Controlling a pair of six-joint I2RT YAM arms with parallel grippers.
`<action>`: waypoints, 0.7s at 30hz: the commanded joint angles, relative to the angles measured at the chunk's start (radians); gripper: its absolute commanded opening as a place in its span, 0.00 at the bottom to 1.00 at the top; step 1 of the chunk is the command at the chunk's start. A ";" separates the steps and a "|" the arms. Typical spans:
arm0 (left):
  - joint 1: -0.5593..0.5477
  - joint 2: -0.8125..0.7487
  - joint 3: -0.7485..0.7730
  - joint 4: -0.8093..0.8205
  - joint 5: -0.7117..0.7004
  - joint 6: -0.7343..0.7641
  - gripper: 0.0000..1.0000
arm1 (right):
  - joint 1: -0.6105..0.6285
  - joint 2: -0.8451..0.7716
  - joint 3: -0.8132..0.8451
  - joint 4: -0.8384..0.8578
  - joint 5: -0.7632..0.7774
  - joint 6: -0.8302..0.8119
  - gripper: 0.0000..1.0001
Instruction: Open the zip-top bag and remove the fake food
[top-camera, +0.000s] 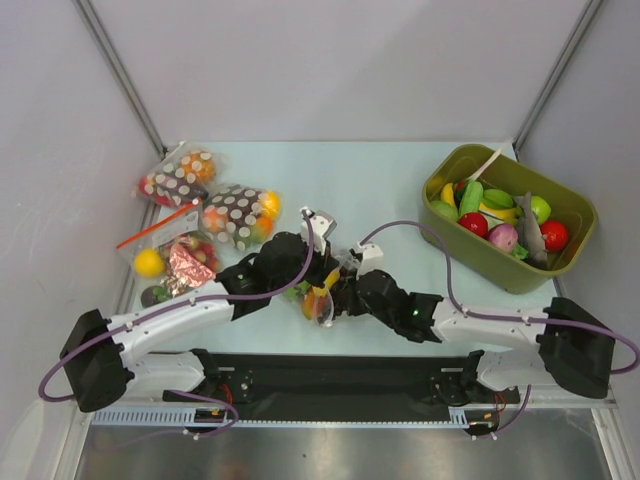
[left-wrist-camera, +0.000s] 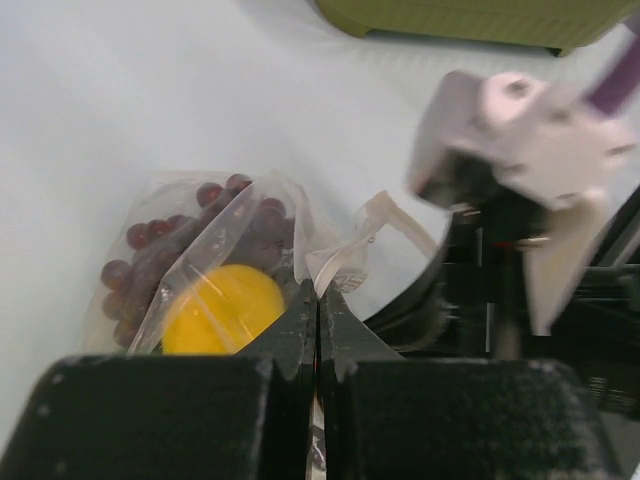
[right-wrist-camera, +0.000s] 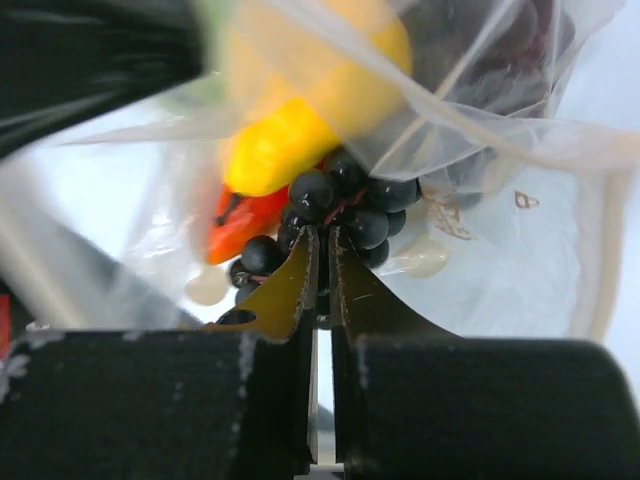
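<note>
The clear zip-top bag (top-camera: 322, 303) hangs between my two grippers near the table's front middle. My left gripper (left-wrist-camera: 318, 292) is shut on the bag's (left-wrist-camera: 215, 235) upper edge. Through the film I see a yellow fruit (left-wrist-camera: 222, 308) and dark purple grapes (left-wrist-camera: 165, 255). My right gripper (right-wrist-camera: 322, 237) is shut, its tips pinched into the dark grape bunch (right-wrist-camera: 345, 205). The yellow pear-like fruit (right-wrist-camera: 290, 135) and an orange-red piece (right-wrist-camera: 240, 222) lie just above the tips. I cannot tell whether film lies between the tips and the grapes. In the top view the left gripper (top-camera: 300, 262) and the right gripper (top-camera: 343, 290) almost touch.
An olive-green bin (top-camera: 470, 242) with several toy fruits and vegetables stands at the back right. Dark dotted bags (top-camera: 235, 215) and a bag with a red strip (top-camera: 160, 240) lie at the left. The right wrist's camera housing (left-wrist-camera: 520, 110) hangs close by in the left wrist view.
</note>
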 joint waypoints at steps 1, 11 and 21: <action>-0.004 0.012 0.021 -0.014 -0.070 0.024 0.00 | 0.006 -0.100 -0.006 0.010 -0.016 -0.042 0.00; 0.006 0.016 0.024 -0.028 -0.114 0.035 0.00 | 0.003 -0.367 0.018 -0.158 0.019 -0.070 0.00; 0.029 0.047 0.021 -0.031 -0.130 0.024 0.00 | -0.007 -0.568 0.069 -0.258 0.024 -0.096 0.00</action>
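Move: The right gripper is already shut on the dark grapes, down in the open mouth of the bag. The green bin that they go to has its middle about 34 cm to its right, 15 cm ahead and roughly level in height. The bag's middle is some 4 cm to its left, 1 cm ahead and 4 cm below. From the left gripper, which already pinches the bag's lip, the bag's middle is about 5 cm back, 2 cm left and 11 cm below; the bin is 35 cm right, 9 cm ahead and 7 cm below. Lift the right gripper briskly about 11 cm up out of the bag's mouth, keeping its fingers shut on the dark grapes, and let it swing some 5 cm to the right towards the green bin as it climbs, its fingertips tipping up a little. With the left gripper, keep the bag's lip pinched and ease down, forward and left by about 2 cm each way. ##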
